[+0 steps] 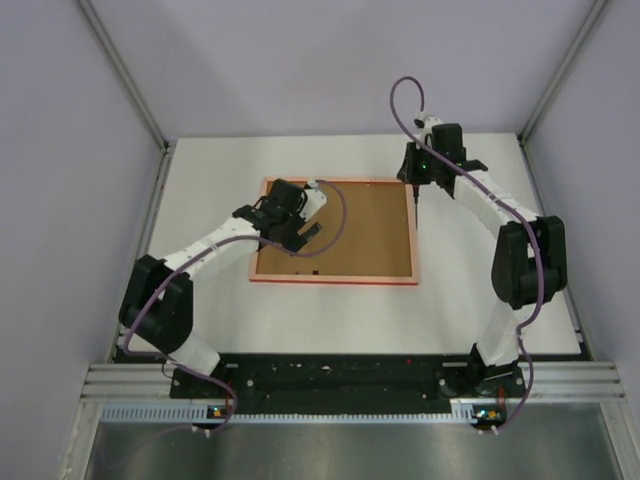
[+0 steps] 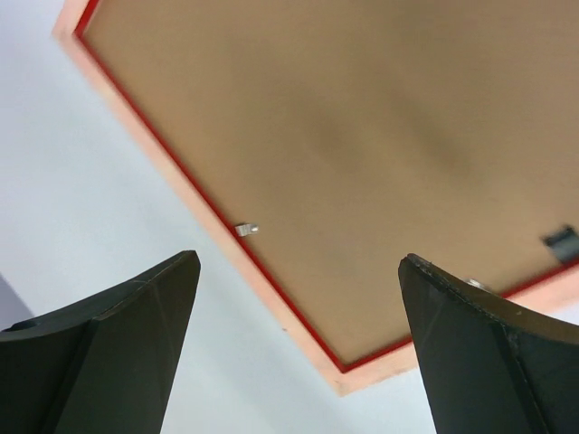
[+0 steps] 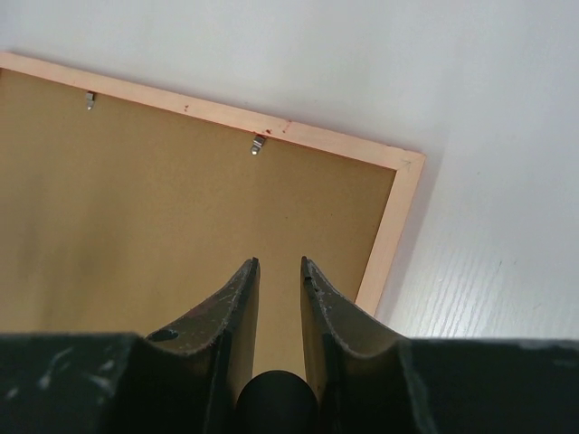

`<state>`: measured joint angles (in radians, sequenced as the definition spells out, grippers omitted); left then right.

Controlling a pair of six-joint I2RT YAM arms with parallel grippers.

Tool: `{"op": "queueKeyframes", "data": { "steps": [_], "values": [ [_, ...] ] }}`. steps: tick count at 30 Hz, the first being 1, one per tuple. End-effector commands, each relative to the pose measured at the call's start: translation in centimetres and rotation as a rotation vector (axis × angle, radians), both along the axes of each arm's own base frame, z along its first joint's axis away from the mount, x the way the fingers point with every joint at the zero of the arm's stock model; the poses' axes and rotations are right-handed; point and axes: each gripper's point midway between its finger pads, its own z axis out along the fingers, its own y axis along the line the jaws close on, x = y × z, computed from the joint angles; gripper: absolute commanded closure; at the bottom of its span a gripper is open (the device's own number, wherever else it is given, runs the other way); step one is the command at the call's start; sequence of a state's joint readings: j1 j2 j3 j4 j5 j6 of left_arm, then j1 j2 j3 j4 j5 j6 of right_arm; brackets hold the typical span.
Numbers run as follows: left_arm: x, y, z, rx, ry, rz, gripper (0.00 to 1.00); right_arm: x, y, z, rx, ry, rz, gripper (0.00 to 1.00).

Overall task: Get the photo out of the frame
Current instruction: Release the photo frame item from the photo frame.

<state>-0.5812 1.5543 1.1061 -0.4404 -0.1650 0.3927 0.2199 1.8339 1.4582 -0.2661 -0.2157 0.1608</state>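
The frame (image 1: 335,280) lies face down on the white table, its pale pinkish rim (image 2: 271,303) and red inner edge around a plain brown backing board (image 1: 350,235). The photo is hidden under that board. My left gripper (image 1: 305,235) hovers over the board's left part. In the left wrist view the left gripper (image 2: 299,260) is wide open with nothing between its fingers, above a frame corner. My right gripper (image 1: 415,200) stands at the frame's far right corner. In the right wrist view the right gripper (image 3: 280,262) has its jaws nearly together, holding a thin dark rod, over the board (image 3: 136,208) near the rim (image 3: 389,226).
Small metal clips (image 3: 259,145) (image 3: 90,100) sit along the frame's inner edge over the board, another clip (image 2: 246,230) shows in the left wrist view, and a dark tab (image 2: 561,242) sits at that view's right edge. Grey walls enclose the white table (image 1: 500,290) on three sides.
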Motion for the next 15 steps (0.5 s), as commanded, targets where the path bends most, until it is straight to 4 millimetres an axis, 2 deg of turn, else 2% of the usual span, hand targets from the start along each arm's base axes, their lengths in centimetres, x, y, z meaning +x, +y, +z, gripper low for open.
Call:
{"op": "queueKeyframes", "data": {
  "steps": [1, 7, 14, 15],
  "values": [
    [3.8, 3.4, 0.3, 0.014, -0.039, 0.215, 0.02, 0.9, 0.4, 5.0, 0.048, -0.147, -0.002, 1.00],
    [6.9, 7.4, -1.3, 0.003, 0.015, 0.422, 0.02, 1.4, -0.5, 4.3, 0.025, -0.160, -0.045, 1.00],
    [10.0, 9.8, -2.1, -0.104, 0.093, 0.581, 0.02, 2.8, -0.3, 5.0, 0.058, -0.238, -0.073, 1.00],
    [10.3, 10.0, -2.4, -0.119, 0.105, 0.589, 0.02, 3.3, 0.0, 5.9, 0.075, -0.274, -0.072, 1.00]
  ]
}}
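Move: The left rail's clip, nearest to my left hand's way, lies about 4 cm ahead, 5 cm to the left and some 9 cm below it. At about that depth, the frame's near-left corner is 9 cm back and 4 cm left, a small clip on the near rail 9 cm back and 8 cm right, and the far-left corner 20 cm ahead and 4 cm left. From my right hand, that left-rail clip is roughly 38 cm left, 9 cm back and 13 cm down. Leaving the near rail behind, I sweep my open left hand diagonally forward and left, about 9 cm each way, sinking some 3 cm on the way. It passes above the back board and over the left rail to just outside, a little farther out than the clip. I turn the wrist about 30 degrees counter-clockwise, keeping the fingers wide open and gripping nothing. ##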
